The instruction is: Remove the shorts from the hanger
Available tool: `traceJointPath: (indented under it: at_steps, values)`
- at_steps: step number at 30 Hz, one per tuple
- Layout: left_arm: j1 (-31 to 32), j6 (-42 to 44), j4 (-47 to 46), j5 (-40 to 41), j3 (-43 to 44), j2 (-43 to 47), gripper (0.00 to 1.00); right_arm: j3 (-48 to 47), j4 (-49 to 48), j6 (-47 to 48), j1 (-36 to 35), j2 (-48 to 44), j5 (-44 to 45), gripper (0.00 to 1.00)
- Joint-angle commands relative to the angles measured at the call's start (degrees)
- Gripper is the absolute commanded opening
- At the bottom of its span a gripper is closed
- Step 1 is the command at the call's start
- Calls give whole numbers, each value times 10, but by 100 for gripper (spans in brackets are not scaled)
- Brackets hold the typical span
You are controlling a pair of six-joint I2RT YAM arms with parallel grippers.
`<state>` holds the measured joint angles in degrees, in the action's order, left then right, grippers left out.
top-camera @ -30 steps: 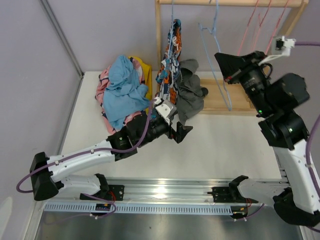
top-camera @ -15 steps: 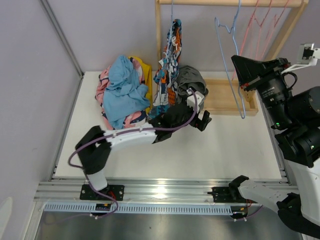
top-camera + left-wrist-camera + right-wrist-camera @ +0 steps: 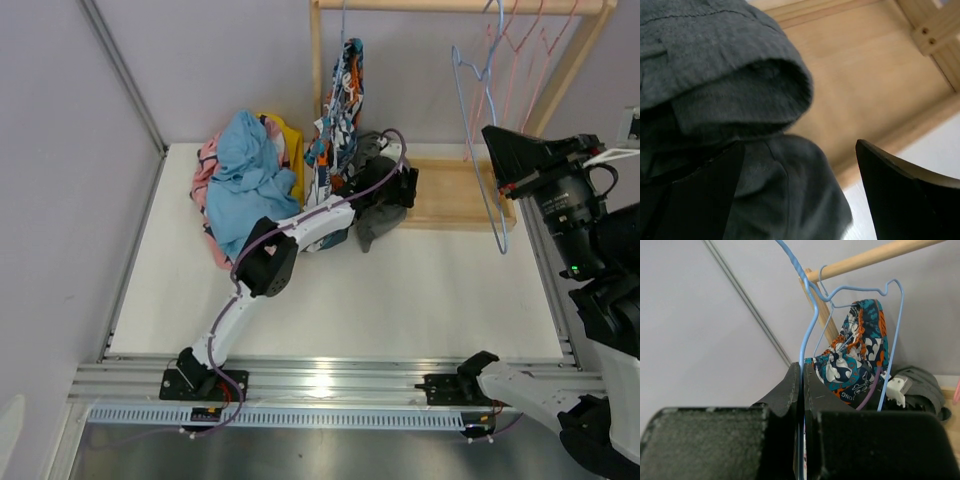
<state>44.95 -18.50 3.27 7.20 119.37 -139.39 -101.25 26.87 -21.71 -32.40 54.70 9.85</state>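
Note:
The blue-orange-white printed shorts hang from the wooden rack on a hanger. Beneath them the grey shorts lie crumpled against the rack's base. My left gripper is stretched out over the grey shorts. In the left wrist view it stands open, with grey fabric still below its fingers. My right gripper is shut on the wire of an empty blue hanger and holds it up at the right. Light blue, yellow and pink shorts form a pile.
The rack's wooden base board lies behind the grey shorts, with a slanted post at the right. Pink hangers hang from the rod. A metal rail runs along the near table edge.
My left arm has stretched far back and right, carrying its open gripper from in front of the printed shorts to above the grey shorts. My right gripper has carried the blue hanger rightwards.

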Motion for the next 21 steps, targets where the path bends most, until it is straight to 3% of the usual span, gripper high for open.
traceJointPath:
  at_steps: [1,4,7,10,11,14,15,16,21]
  values:
    - [-14,-63,141,6,135,-66,98,1,-16,15,-1,-20,14,0]
    - [-27,-86,156,4,126,-87,90,16,-18,13,-2,-22,15,0]
    - [-28,-93,165,0,113,-82,70,27,-23,11,-1,-23,18,0]
    - [-32,-101,197,-10,123,-90,25,32,-27,4,-1,-24,17,0]
    - [-33,-105,202,-21,123,-90,4,33,-30,-1,-1,-25,16,0]
    - [-29,-99,213,-30,98,-83,0,32,-27,-10,-1,-26,13,0]
    - [-26,-95,205,-31,80,-50,0,32,-28,-12,0,-26,11,0]
    - [-15,-89,188,-31,7,-23,0,33,-26,-14,-1,-27,13,0]
    - [36,-47,141,3,-104,197,0,35,-27,-9,-1,-21,23,0]
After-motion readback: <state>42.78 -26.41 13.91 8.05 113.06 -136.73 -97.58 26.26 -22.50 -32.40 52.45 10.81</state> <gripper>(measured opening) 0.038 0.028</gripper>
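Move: The grey shorts lie in a heap, their middle about 7 cm to my left hand's left, level fore and aft and some 7 cm below. The orange-and-blue patterned shorts hang about 16 cm to the left of my left hand, 2 cm farther out and some 8 cm higher; the wooden tray lies about 11 cm to its right, 1 cm back and 10 cm below. From my right hand, the grey shorts are roughly 28 cm ahead, 8 cm left and 55 cm below. I sink my open left hand about 7 cm into the right-hand part of the grey heap, easing a little left and tipping the fingers some 15 degrees further down, then shut them fully and pinch a fold. Keeping that pinch, I start drawing it back about 3 cm, slightly up and left. My right hand, after a small sway, keeps its grip on the empty blue hanger. ##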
